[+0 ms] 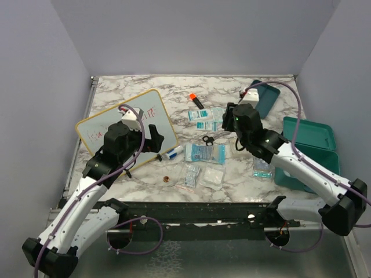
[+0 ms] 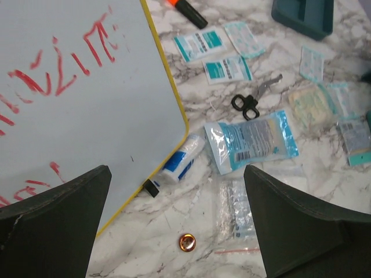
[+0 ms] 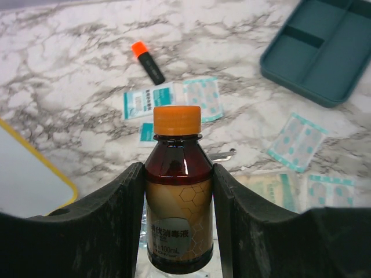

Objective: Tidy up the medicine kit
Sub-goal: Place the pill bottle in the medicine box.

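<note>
The medicine kit's teal case (image 1: 316,134) lies open at the table's right edge. Its divided tray insert (image 1: 265,97) (image 3: 324,52) (image 2: 304,14) sits apart at the back right. My right gripper (image 1: 232,119) (image 3: 178,168) hovers over the table's middle, shut on a brown medicine bottle (image 3: 178,202) with an orange cap, held upright between the pads. My left gripper (image 1: 154,137) (image 2: 177,174) stands wide open above the whiteboard's corner, with nothing between its fingers. Below it lie a white-and-blue tube (image 2: 181,159) and a small copper-coloured disc (image 2: 186,242).
A yellow-framed whiteboard (image 1: 124,130) with red scribbles fills the left. Scattered in the middle are a blue-and-clear packet (image 2: 255,142), small black-handled scissors (image 2: 249,103), several wipe sachets (image 2: 200,45) and plasters, clear bags (image 2: 235,208), and an orange-capped black marker (image 1: 196,101).
</note>
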Available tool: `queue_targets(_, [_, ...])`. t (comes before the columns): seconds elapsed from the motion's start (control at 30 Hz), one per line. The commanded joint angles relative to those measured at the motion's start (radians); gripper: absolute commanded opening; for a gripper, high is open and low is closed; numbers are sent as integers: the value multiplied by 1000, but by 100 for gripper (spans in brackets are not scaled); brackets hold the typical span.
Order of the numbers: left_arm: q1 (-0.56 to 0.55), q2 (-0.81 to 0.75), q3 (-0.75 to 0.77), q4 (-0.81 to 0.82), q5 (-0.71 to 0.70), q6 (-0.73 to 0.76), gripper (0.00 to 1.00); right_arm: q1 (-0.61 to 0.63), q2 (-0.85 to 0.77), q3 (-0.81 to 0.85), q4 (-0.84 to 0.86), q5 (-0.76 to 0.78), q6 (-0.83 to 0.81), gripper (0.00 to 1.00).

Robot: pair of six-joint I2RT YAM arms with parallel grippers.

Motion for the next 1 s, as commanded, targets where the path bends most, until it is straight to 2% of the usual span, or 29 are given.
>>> queue_targets(0.0, [-3,35,-40,23,127,54,99,-74,-98,-1,-102,98,47,25])
queue_targets(0.2, [-3,-20,-63,36,65,60,99,-160,-199,11,-246,225,60,23])
queue_targets(0.5, [-23,-58,-66,39,33,51,99,-192,-380,-9,-452,454,231,18])
queue_targets(0.63, [-41,-66,-63,32,2,56,99,-192,-403,-3,-557,521,280,16])
queue_targets(0.97, [-79,-121,-66,25,-13,60,99,-193,-383,-37,-865,557,607,15])
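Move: The pill bottle is already upright between your right fingers. The medicine box it is bound for stands open about 37 cm to that hand's right, 10 cm back and 19 cm below; its lid lies about 42 cm right and 7 cm ahead. Closer by are the cotton pouch, some 9 cm right and 4 cm ahead, and the teal-ended packets, about 20 cm right and 3 cm back. From the left gripper the box is roughly 65 cm right and 2 cm back. Keep the pill bottle pinched in the right gripper and carry it about 20 cm right towards the medicine box, drawing back some 10 cm, mostly in the second half. Arch up slightly, then start sinking near the end, while turning the hand some 40 degrees clockwise. Let the empty, open left gripper dip and rise again, easing back slightly. ##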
